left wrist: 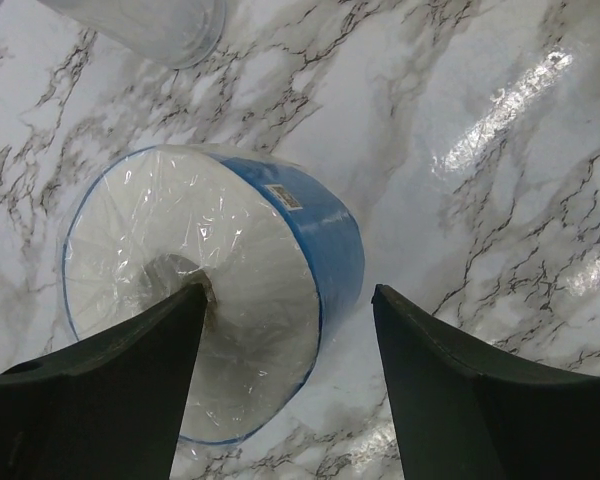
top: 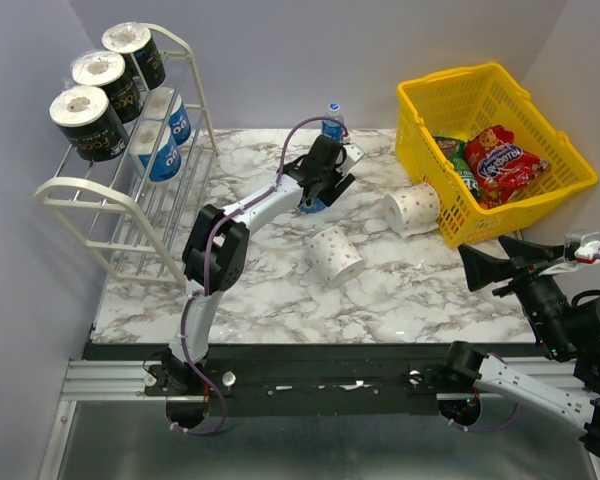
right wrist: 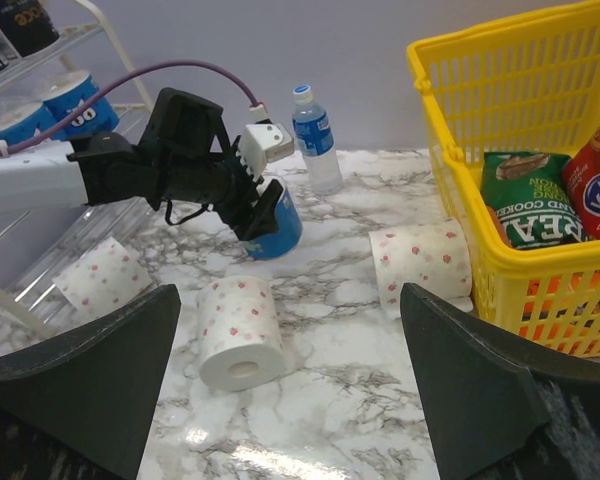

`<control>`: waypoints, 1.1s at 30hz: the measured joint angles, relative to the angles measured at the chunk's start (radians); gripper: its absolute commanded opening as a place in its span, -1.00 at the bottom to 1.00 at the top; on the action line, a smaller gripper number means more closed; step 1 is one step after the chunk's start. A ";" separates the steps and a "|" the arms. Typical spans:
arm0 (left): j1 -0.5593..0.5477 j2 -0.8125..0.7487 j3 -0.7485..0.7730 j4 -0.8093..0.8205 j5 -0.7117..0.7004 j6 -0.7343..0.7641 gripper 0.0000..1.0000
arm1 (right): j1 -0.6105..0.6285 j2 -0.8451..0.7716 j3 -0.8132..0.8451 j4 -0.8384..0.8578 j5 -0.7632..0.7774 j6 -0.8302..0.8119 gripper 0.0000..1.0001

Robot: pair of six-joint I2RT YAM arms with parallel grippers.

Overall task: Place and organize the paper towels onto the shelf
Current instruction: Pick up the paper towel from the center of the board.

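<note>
A blue paper towel roll (left wrist: 280, 230) lies on the marble table under my left gripper (left wrist: 288, 295), which is open. One finger crosses the roll's white end and the other stands clear of its blue side. From above, the left gripper (top: 325, 180) hovers over that roll (top: 313, 205). Two white dotted rolls (top: 333, 255) (top: 412, 208) lie further right, and the right wrist view shows a third (right wrist: 100, 280) by the shelf. The shelf (top: 90, 195) holds three black rolls (top: 87, 122) on top and two blue ones (top: 160, 150) below. My right gripper (right wrist: 290, 300) hangs open and empty at the near right.
A yellow basket (top: 460, 80) with snack bags stands at the back right, touching one dotted roll. A small water bottle (top: 332, 120) stands just behind the left gripper. The shelf fills the back left corner.
</note>
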 measured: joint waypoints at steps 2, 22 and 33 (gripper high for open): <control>0.000 -0.003 0.002 -0.001 -0.009 0.000 0.58 | 0.000 0.000 -0.002 0.001 0.000 0.000 1.00; -0.002 -0.008 0.008 -0.023 -0.104 -0.027 0.42 | 0.000 -0.001 -0.002 0.008 0.000 0.000 1.00; -0.005 -0.008 -0.020 0.008 -0.137 -0.033 0.25 | 0.000 -0.001 0.000 0.008 -0.001 0.001 1.00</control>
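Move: The blue paper towel lies with its white end towards the left hand, middle about 3 cm left, 1 cm ahead and 4 cm below; the fingers already straddle its right-hand wall, one at the core hole. The water bottle stands about 10 cm straight ahead; one dotted roll lies 14 cm back and 1 cm right, another 18 cm right and 4 cm back. From the right hand the blue roll is some 32 cm ahead, 26 cm left, 30 cm below. The left hand's fingers close by about a fifth of their range onto the right-hand wall of the blue roll, one finger at the core hole, the other meeting the blue outer side. Meanwhile the hand works about 2 cm left towards the roll's middle, rising about 1 cm and sinking back, and turns some 5 to 10 degrees counter-clockwise. ##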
